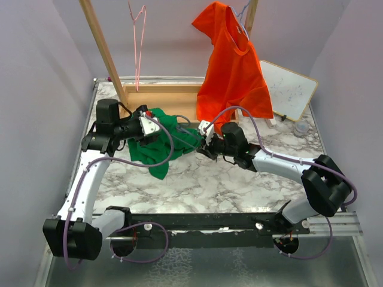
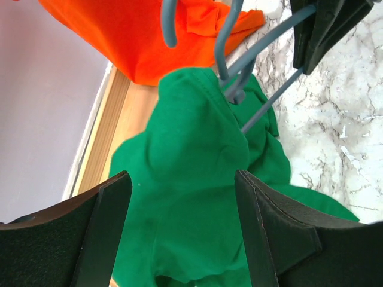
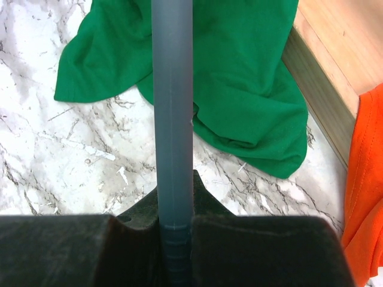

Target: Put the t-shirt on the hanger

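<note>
The green t-shirt (image 1: 157, 143) lies bunched on the marble table (image 1: 239, 179), against the wooden base. The blue-grey hanger (image 1: 189, 140) pokes into it from the right. My right gripper (image 1: 206, 139) is shut on a hanger bar (image 3: 172, 89), seen close in the right wrist view, jaws (image 3: 173, 221) clamped around it. In the left wrist view the t-shirt (image 2: 191, 179) is draped over one end of the hanger (image 2: 230, 48), whose hook curls up. My left gripper (image 2: 182, 179) is open, fingers wide apart just above the fabric; it sits at the shirt's left (image 1: 145, 124).
An orange-red t-shirt (image 1: 233, 72) hangs on a pale lilac hanger at the back right. A pink wire hanger (image 1: 139, 36) hangs back left. A wooden frame (image 1: 161, 95) with slanted posts stands behind the shirt. A small whiteboard (image 1: 287, 89) leans at the right.
</note>
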Robot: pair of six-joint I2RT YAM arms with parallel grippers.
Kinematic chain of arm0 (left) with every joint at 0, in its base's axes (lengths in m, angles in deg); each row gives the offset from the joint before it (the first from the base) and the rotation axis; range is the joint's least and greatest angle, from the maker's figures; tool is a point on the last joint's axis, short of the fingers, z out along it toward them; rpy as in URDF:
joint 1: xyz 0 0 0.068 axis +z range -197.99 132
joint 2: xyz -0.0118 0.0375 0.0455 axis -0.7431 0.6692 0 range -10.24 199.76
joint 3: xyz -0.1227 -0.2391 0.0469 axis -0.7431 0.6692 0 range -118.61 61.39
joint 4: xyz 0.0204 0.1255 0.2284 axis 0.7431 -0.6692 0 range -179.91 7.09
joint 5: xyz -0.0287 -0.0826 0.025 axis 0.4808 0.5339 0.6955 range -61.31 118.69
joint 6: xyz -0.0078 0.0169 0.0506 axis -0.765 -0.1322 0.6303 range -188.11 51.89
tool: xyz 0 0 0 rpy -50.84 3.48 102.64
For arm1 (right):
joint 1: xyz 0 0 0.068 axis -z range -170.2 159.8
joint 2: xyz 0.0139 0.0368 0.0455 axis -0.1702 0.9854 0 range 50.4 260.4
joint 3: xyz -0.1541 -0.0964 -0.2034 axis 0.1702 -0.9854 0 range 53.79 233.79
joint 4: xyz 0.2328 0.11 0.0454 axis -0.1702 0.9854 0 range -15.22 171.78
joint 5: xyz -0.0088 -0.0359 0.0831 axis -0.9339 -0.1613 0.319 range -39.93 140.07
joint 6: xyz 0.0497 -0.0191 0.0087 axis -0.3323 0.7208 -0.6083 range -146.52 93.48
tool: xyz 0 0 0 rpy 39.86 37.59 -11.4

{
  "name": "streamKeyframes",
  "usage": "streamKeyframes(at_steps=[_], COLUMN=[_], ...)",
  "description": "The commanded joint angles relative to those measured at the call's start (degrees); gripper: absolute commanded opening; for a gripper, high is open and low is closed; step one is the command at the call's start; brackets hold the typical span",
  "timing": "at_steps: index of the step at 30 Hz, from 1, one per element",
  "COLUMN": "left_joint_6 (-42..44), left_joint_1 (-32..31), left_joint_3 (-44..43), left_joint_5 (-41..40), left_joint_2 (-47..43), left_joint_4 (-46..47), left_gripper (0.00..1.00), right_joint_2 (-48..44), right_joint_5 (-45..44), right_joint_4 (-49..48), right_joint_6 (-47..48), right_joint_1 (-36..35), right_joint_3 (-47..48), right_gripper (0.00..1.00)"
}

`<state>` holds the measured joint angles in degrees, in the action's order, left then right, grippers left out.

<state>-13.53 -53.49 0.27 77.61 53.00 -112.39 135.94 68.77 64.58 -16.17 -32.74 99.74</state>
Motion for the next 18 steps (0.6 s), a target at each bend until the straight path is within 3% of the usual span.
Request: streamKeyframes(at_steps=[1, 10, 15, 18], left_joint_6=[0.88, -1.04, 5.69, 10.28], left_joint_1=[0.66, 0.66, 0.43, 0.15], left_joint_3=[1.97, -3.26, -5.84, -7.96], left_joint_5=[-2.41, -0.91, 5.51, 9.70], left_joint_2=[0.27, 7.98, 11.17, 12.95], left_joint_4=[1.55, 11.77, 5.46, -2.89], left_gripper=[0.72, 0.73, 0.72, 0.69], right_joint_2=[-1.14, -1.70, -2.51, -2.83], right_joint_5=[1.56, 3.49, 4.14, 4.12], right_joint_4=[-5.29, -2.09, -1.67, -1.75], right_joint_6=[0.42, 3.74, 4.48, 4.75], right_joint_1=[-0.19, -0.26, -0.24, -0.26], right_joint_3=[0.66, 1.12, 0.96, 0.84], right_gripper=[0.01, 0.01, 0.01, 0.01])
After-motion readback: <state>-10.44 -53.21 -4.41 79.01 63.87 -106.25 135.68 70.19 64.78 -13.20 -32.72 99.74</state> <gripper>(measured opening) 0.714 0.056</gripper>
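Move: The t-shirt's raised fold, draped by the grey hanger, lies about 7 cm right of the left hand, some 4 cm ahead and 9 cm below. The hanger's middle is roughly 11 cm to this hand's right, 1 cm ahead and 10 cm below; the wooden box is about 12 cm ahead, 9 cm right and low down. From the right hand, gripping the hanger, the fold is about 13 cm left, 7 cm ahead and slightly above. The rear finger of the left hand comes up against the t-shirt's raised fold as the hand, empty and spread wide, travels about 5 cm forward over the shirt, dipping some 2 cm and then rising most of that again, its tips ending astride the shirt's far edge. The wrist hardly turns. The right hand stays in place and keeps its grip on the hanger. ##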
